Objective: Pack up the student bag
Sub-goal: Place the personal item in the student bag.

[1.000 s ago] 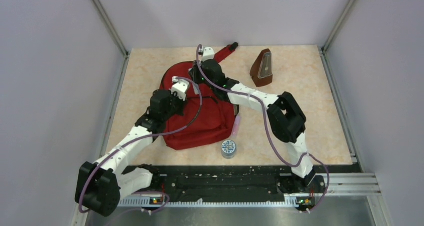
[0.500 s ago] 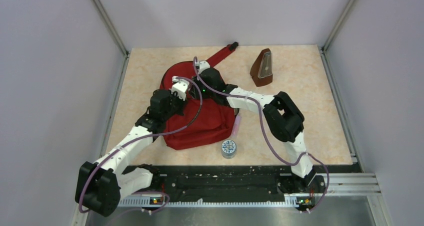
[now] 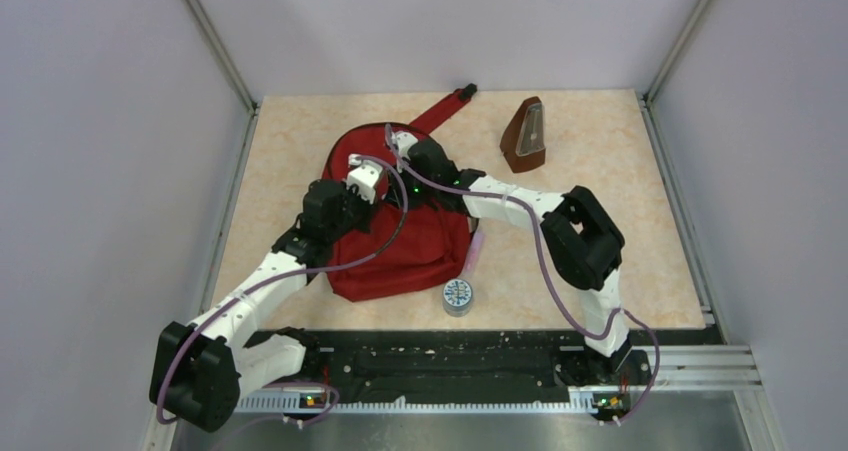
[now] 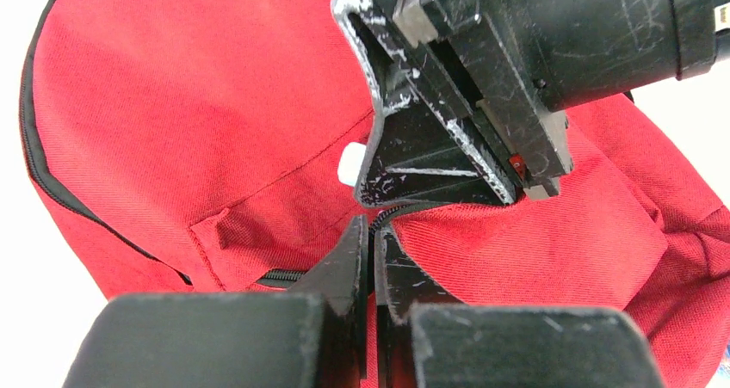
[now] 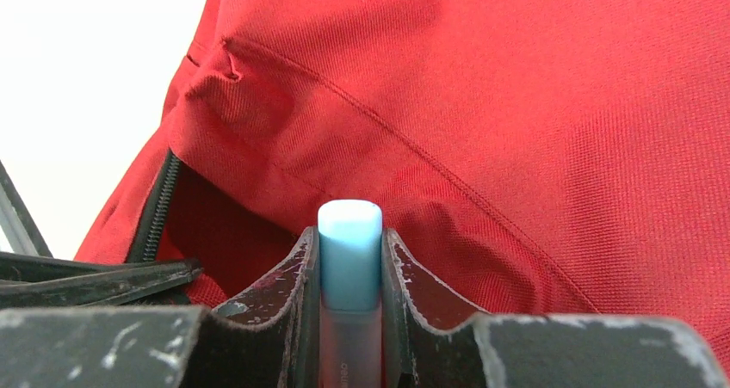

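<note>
The student bag (image 3: pixel 410 251), a red backpack with black zippers, lies flat in the middle of the table. My left gripper (image 4: pixel 372 230) is shut on the bag's black zipper edge (image 4: pixel 392 211) at the pocket mouth and is seen from above at the bag's upper part (image 3: pixel 375 179). My right gripper (image 5: pixel 349 233) is shut on a pen with a light blue cap (image 5: pixel 349 263). The capped end points at the dark bag opening (image 5: pixel 211 233). From above, the right gripper (image 3: pixel 393 161) meets the left one tip to tip.
A brown metronome (image 3: pixel 525 136) stands at the back right. A round grey tin (image 3: pixel 458 297) lies by the bag's near right corner, with a pink item (image 3: pixel 472 251) along the bag's right side. A red strap (image 3: pixel 440 109) trails toward the back wall.
My right gripper, holding the pen, has moved nearer, down to the bag's mouth beside the left gripper. The left arm has barely shifted.
</note>
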You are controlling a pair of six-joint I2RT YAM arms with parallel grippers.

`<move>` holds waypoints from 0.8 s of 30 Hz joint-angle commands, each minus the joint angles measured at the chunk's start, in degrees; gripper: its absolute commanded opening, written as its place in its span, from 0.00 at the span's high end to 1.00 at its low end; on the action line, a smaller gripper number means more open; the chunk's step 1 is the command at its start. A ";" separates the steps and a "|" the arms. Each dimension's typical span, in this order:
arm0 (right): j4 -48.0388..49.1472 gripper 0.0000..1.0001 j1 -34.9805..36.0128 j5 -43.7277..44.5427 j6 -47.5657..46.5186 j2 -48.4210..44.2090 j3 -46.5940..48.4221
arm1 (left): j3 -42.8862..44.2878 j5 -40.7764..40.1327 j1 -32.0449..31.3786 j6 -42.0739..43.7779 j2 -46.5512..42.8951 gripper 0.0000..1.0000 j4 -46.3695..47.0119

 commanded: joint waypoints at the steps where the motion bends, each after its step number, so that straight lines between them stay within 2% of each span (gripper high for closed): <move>1: -5.38 0.98 0.33 -4.63 -2.66 -3.95 0.96 | 0.19 -1.77 0.33 0.12 -1.56 1.00 3.74; 2: -5.15 0.93 0.15 -4.90 -2.42 -4.11 0.83 | 0.26 -1.77 0.38 0.15 -1.50 1.00 3.68; 5: -4.05 0.68 -0.36 -5.81 -1.46 -5.00 0.59 | 0.36 -1.77 0.35 0.10 -1.40 1.00 3.58; 8: -2.17 0.49 -0.48 -5.55 -0.63 -6.32 -0.24 | 0.40 -1.80 0.32 0.13 -1.40 1.00 3.58; 10: -1.16 0.40 -0.55 -5.32 -0.18 -7.47 -0.78 | 0.25 -1.86 0.38 0.09 -1.48 1.00 3.58; 17: 2.50 0.30 -2.60 0.69 2.22 -16.82 -7.26 | -0.12 -1.49 0.33 0.21 -2.08 1.00 3.91; 21: 4.41 0.28 -5.47 7.28 4.97 -25.40 -15.44 | -0.63 -1.99 0.37 0.18 -2.75 1.00 4.56; 24: 3.32 0.27 -7.10 15.61 5.77 -31.78 -22.91 | -0.85 -2.27 0.38 0.09 -3.06 1.00 4.72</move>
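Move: At the front pocket of the red bag, the right hand already has the blue highlighter inside the mouth, whose middle lies about 3 cm to its right, level ahead and some 2 cm below. The pink highlighter lies about 19 cm right and 9 cm back, the round tin some 16 cm right and 20 cm back, both roughly 9 cm lower. From the left hand, pinching the pocket's edge, the mouth's middle is about 5 cm ahead and 9 cm right. Letting go of the blue highlighter in the pocket, the right hand first stays almost still while its fingers spread wide, then climbs out about 9 cm and swings as far to its right, slowly at first and then faster, turning some 10 degrees clockwise. The left hand keeps its pinch on the pocket's edge, holding the mouth open. ##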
